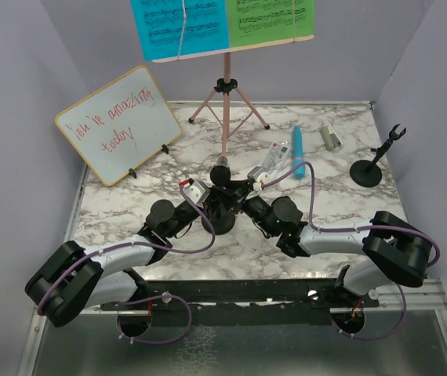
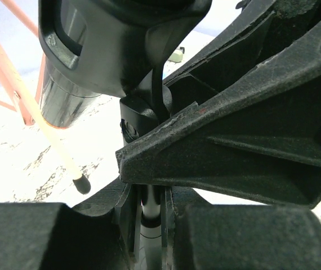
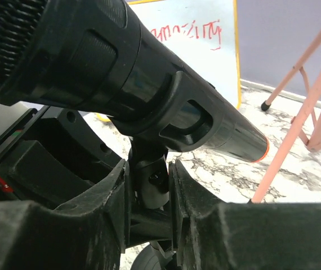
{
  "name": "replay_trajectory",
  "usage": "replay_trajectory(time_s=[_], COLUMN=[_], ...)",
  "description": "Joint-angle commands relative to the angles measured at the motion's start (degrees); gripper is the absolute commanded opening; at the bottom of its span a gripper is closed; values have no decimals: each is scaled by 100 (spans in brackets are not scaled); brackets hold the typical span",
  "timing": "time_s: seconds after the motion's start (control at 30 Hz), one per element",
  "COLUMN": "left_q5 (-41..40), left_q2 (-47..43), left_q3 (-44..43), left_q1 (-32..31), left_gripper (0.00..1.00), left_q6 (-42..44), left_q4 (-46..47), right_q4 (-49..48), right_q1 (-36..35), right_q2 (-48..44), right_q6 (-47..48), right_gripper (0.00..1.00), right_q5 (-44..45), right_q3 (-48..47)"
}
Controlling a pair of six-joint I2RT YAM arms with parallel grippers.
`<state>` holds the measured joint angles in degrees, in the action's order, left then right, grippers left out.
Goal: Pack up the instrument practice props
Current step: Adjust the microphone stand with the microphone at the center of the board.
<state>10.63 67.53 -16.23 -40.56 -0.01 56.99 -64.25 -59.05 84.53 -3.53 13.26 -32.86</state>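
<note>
A black microphone (image 3: 121, 73) lies in the clip of a black round-based mic holder (image 1: 223, 222) at the table's middle. My left gripper (image 2: 149, 208) is shut on the holder's pale stem (image 2: 148, 225), high up. My right gripper (image 3: 151, 185) is shut on the holder's swivel joint (image 3: 155, 183) just under the clip, both pads touching it. In the top view the left gripper (image 1: 210, 204) and the right gripper (image 1: 241, 202) meet there. A blue microphone (image 1: 298, 153) lies at the back right. A second mic holder (image 1: 367, 170) stands empty at the right. The pink tripod music holder (image 1: 225, 102) carries blue and green music sheets (image 1: 222, 23).
A yellow-framed whiteboard (image 1: 119, 124) with red writing leans at the back left. A small silver cylinder (image 1: 331, 138) lies beside the blue microphone. The tripod's legs (image 3: 304, 107) stand just behind the grippers. Purple walls close in the table on three sides.
</note>
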Motion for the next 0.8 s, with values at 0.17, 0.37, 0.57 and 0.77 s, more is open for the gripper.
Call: replay_trajectory(time_s=[0.17, 0.37, 0.57, 0.77], left_q5=[112, 1, -138, -303], left_q2=[-750, -1287, -1684, -2015], left_q3=[243, 498, 709, 875], left_q1=[-41, -35, -31, -29], left_gripper=[25, 37, 42, 46], left_q6=[-200, -337, -460, -586], left_q4=[-280, -443, -555, -575], right_q4=[-151, -331, -488, -625], right_q1=[514, 759, 953, 1223], right_q2=[-55, 68, 265, 560], right_q6=[-80, -46, 46, 202], right_gripper=[3, 0, 0, 1], right_q5=[-1248, -2220, -3126, -4178], right_q3=[279, 400, 439, 451])
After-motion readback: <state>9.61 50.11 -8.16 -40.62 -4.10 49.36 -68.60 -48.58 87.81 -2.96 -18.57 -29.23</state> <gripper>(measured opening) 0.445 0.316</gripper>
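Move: The microphone stand's pole is already between the left pads, with its round base about 11 cm straight below them. The nearest tripod foot stands some 13 cm ahead of the left hand and 1 cm to its right; the white packet lies 18 cm ahead and 15 cm right, both down at table height. The right hand already clamps the stand's neck, with the microphone's middle about 5 cm straight above its pads and the base roughly 15 cm straight below. Open the left gripper to free the pole and back it out along its own fingers, about 4.5 cm back and to the left. Meanwhile keep the right fingers shut on the neck just under the microphone, turn that hand some 20 degrees counter-clockwise, and bring it down about 3.5 cm, easing slightly back. ##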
